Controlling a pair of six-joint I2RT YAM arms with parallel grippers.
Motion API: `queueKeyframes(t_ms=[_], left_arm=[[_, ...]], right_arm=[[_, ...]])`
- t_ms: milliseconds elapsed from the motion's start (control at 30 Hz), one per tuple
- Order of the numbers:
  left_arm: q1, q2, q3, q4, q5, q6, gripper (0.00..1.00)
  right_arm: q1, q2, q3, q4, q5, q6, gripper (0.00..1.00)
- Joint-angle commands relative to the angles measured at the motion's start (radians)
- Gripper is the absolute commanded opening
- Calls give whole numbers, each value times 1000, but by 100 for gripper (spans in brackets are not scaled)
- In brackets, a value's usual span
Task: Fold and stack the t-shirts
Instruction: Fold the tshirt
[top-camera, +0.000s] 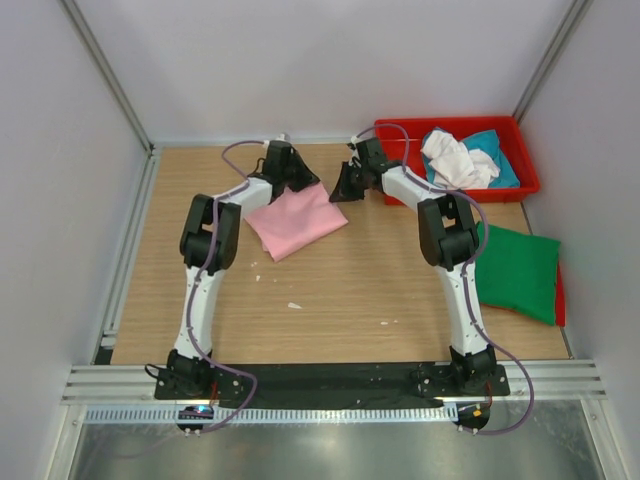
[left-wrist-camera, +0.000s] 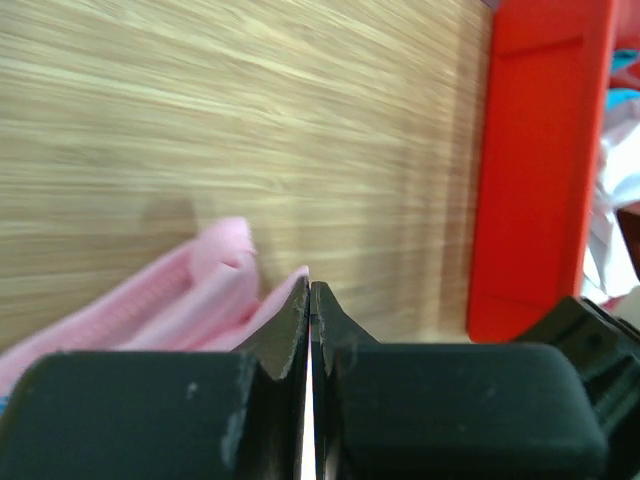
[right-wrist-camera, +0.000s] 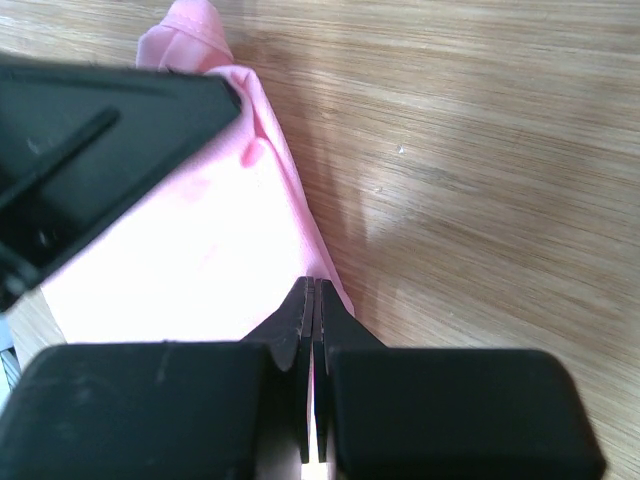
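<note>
A folded light pink t-shirt (top-camera: 300, 222) lies at the back middle of the wooden table. My left gripper (top-camera: 298, 180) is at its far right corner and my right gripper (top-camera: 337, 194) at the middle of its right edge. In the left wrist view the left gripper (left-wrist-camera: 311, 287) is shut, with the pink cloth (left-wrist-camera: 200, 290) drawn up to its tips. In the right wrist view the right gripper (right-wrist-camera: 316, 283) is shut on the pink shirt's (right-wrist-camera: 200, 240) edge, which runs straight into its tips. A dark green t-shirt (top-camera: 517, 272) lies folded at the right.
A red tray (top-camera: 455, 124) at the back right holds a crumpled white shirt (top-camera: 455, 160) and a teal shirt (top-camera: 503, 160); its wall (left-wrist-camera: 530, 150) stands close on the left gripper's right. A red edge (top-camera: 560, 300) shows under the green shirt. Small white scraps (top-camera: 294, 305) lie mid-table.
</note>
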Motion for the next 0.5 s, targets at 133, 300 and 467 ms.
queueKeyframes(t_ms=[133, 300, 467], left_arm=[[37, 19, 75, -33, -46, 96, 0], [63, -42, 118, -60, -7, 128, 0], [63, -194, 65, -68, 3, 186, 1]], right_arm=[[-1, -2, -4, 28, -1, 15, 1], [4, -8, -6, 35, -12, 19, 1], [6, -14, 6, 45, -21, 28, 1]])
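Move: The shirt's raised far corner lies about 2 cm ahead of the left hand, 3 cm to its left and 1 cm below. The shirt's middle is some 10 cm back and 4 cm left of that hand, the right gripper about 5 cm back and 4 cm right, and the red box's middle roughly 29 cm right and 5 cm ahead. From the right hand, shut on the shirt's right edge, that far corner is about 6 cm ahead and 6 cm left. Sweep the shut left fingers left and a little forward, off the right end of the shirt's far edge and past the raised corner, sinking about 1 cm at first. Then lift them some 4 cm so they come free of the cloth, still closed. Keep the right gripper still, holding the shirt's right edge. ##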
